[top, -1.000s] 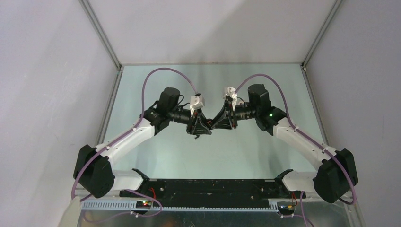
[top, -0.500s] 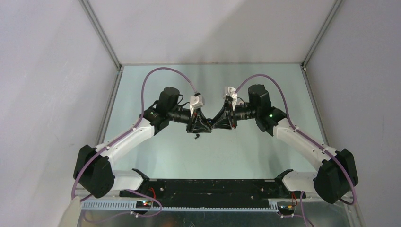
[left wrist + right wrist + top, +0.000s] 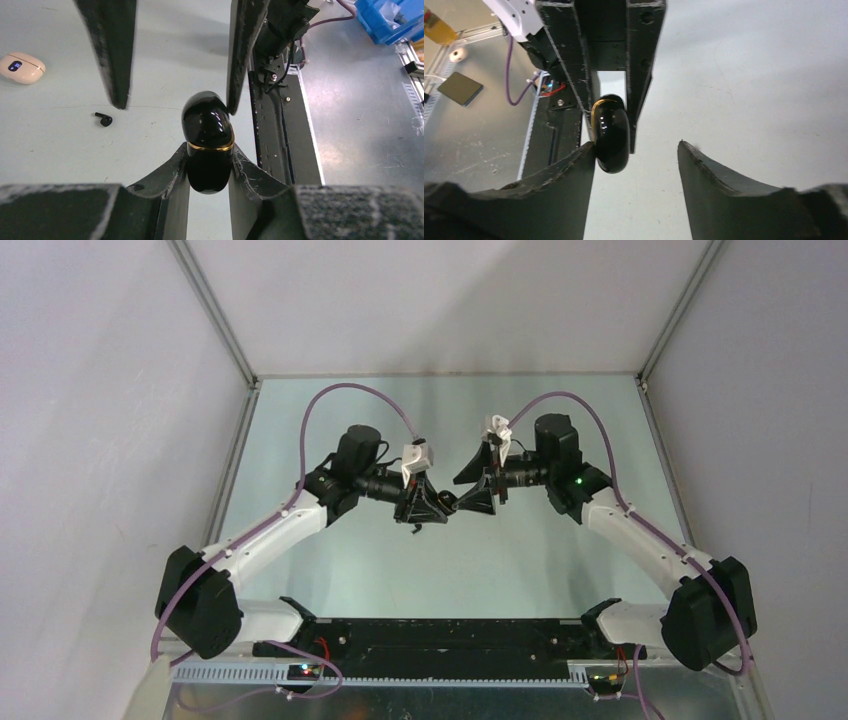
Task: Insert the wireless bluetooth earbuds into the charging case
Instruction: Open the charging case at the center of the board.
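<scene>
A glossy black charging case [image 3: 207, 140] with a gold band round its middle is clamped between the fingers of my left gripper [image 3: 209, 147], above the table. In the right wrist view the same case [image 3: 610, 132] sits against the left finger [image 3: 559, 195] of my right gripper [image 3: 636, 144], whose jaws stand apart; the other finger is well clear of it. The two grippers meet at mid-table [image 3: 450, 502]. One black earbud [image 3: 103, 119] lies on the table. A cream charging case [image 3: 21, 67] with a small display lies further off. Other earbuds are out of view.
The black base rail [image 3: 280, 125] with its wiring runs along the near table edge. Blue bins [image 3: 390, 20] stand beyond it. In the right wrist view a dark flat pad [image 3: 460, 87] and an amber bottle [image 3: 436, 25] lie off the table.
My right gripper has opened and drawn back slightly to the right, one finger still against the black case. The left gripper has stayed where it was, still clamped on the case.
</scene>
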Motion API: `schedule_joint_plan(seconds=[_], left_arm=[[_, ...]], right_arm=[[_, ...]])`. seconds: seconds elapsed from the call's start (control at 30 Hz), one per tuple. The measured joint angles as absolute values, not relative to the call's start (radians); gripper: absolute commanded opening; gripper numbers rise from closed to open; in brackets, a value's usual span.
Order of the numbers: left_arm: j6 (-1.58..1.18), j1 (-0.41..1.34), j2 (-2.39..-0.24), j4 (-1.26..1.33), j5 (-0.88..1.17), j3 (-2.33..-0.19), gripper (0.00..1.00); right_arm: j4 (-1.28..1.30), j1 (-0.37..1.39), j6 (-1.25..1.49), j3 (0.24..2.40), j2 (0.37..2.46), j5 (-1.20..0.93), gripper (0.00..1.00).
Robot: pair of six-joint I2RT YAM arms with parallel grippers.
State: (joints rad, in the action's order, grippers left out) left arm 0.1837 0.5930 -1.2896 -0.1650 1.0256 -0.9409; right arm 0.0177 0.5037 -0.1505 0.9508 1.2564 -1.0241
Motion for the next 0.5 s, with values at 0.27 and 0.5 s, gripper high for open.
schedule_joint_plan(seconds=[0.27,0.5], left_arm=[[0.185,0.596,-1.290,-0.179,1.042,-0.941,0.00],[0.193,0.596,-1.290,-0.187,1.054,-0.941,0.00]], right_arm=[[0.003,0.471,-0.150,0.951,1.250,-1.027,0.99],[0.005,0.458,-0.171,0.950,1.197,-1.003,0.99]])
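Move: About 2 cm to its left and 2 cm back from the right hand, roughly level, is the lid of the black charging case; one finger of that hand is against the lid or right beside it. The left hand grips the case's lower half, so the lid sits only some 2 cm to its right. Far below, about 20 cm down, one black earbud lies 9 cm left and 3 cm ahead of the right hand, another 6 cm right and 7 cm ahead. Spreading its fingers from a bit over half open to fully open, the right hand backs off from the charging case: first about 1 cm forward and a little to the right, then mostly upward, some 2 cm in all, with the fingers tilting up slightly. Its base-side finger comes free of the lid. The left hand keeps its pinch on the case body and nearly holds still. ##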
